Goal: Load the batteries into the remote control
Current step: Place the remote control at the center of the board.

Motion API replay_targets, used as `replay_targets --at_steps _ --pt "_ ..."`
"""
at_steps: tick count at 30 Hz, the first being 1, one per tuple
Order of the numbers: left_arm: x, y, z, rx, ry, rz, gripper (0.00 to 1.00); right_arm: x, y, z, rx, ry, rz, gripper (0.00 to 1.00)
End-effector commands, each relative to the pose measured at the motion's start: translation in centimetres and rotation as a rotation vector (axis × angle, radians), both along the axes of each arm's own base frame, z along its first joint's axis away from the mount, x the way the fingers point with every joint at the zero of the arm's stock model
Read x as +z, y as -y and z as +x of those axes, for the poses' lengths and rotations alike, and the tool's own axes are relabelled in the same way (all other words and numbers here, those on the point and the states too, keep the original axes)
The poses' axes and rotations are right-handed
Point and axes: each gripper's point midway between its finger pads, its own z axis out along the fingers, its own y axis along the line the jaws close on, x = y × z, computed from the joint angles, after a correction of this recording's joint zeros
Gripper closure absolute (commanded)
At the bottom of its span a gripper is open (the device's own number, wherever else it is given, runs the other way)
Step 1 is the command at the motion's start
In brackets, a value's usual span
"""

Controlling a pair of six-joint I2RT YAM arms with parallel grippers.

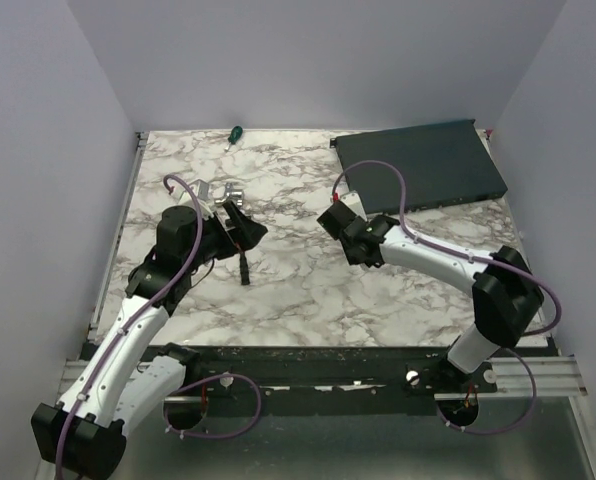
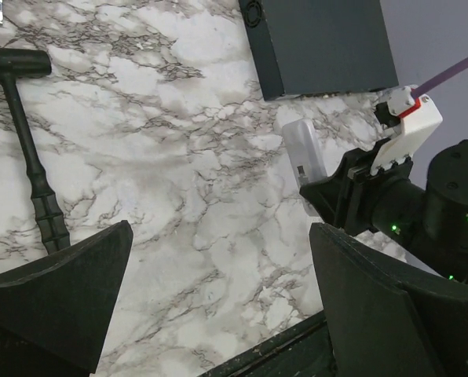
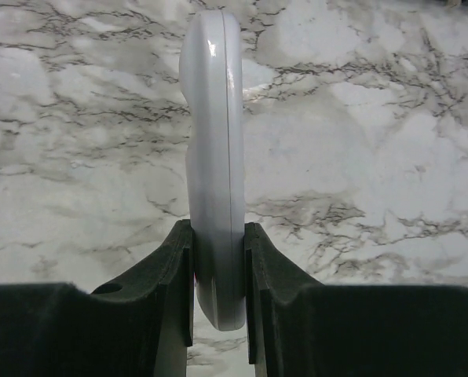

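The remote control (image 3: 213, 141) is a slim white bar, held edge-on above the marble table (image 1: 308, 290). My right gripper (image 3: 218, 263) is shut on its lower end. From above, the remote control (image 1: 346, 204) is all but hidden under my right gripper (image 1: 342, 216), mid-table. In the left wrist view the remote control (image 2: 304, 152) sticks up out of my right gripper (image 2: 345, 187). My left gripper (image 2: 221, 236) stands wide open with only bare marble between its fingers; from above, my left gripper (image 1: 246, 226) is left of centre. No batteries are in view.
A black T-handled tool (image 1: 245, 264) lies just below the left gripper; the tool (image 2: 31, 157) also shows in the left wrist view. A silver bracket (image 1: 218, 190) lies behind it. A green-handled screwdriver (image 1: 234, 133) is at the far edge. A large dark flat box (image 1: 420, 166) fills the far right.
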Motion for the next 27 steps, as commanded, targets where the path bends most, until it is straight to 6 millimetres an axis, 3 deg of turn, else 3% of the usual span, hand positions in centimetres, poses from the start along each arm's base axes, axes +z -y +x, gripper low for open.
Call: replay_targets --at_steps 1,6,15,24,27 --pt "0.8 -1.4 0.1 0.048 0.030 0.052 0.01 0.6 2.4 0.8 -0.009 0.065 -0.287 0.99" --pt "1.1 -1.4 -0.2 0.041 0.038 0.042 0.01 -1.1 1.5 0.5 0.037 0.087 -0.426 0.99" --pt "1.0 -1.1 -0.8 0.018 0.045 0.019 0.01 -4.6 0.0 -0.5 0.111 0.046 -0.451 0.94" --pt "0.7 -1.1 -0.8 0.020 0.041 0.015 0.01 -6.9 -0.5 -1.9 0.149 -0.014 -0.411 0.77" --pt "0.6 -1.0 -0.8 0.016 0.040 0.010 0.01 -7.3 -1.0 -2.2 0.162 -0.031 -0.378 0.67"
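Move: The right hand still pinches the remote control over the board; the spot where it is to go lies almost beneath, about 3 cm ahead and some 8 cm below. The middle of the dark box is roughly 29 cm ahead and 18 cm to the right, the hammer about 26 cm to the left and 9 cm ahead. From the empty left hand that spot is some 20 cm to the right, 5 cm ahead and 21 cm down. Downward, by about 5.5 cm and slowing towards the end, the right hand lowers the remote control towards the bare marble in front of the dark box. Over the first half its wrist rolls some 25 degrees, the hand's left side sinking so that the fingers slant off to the right; the fingers keep their hold. ##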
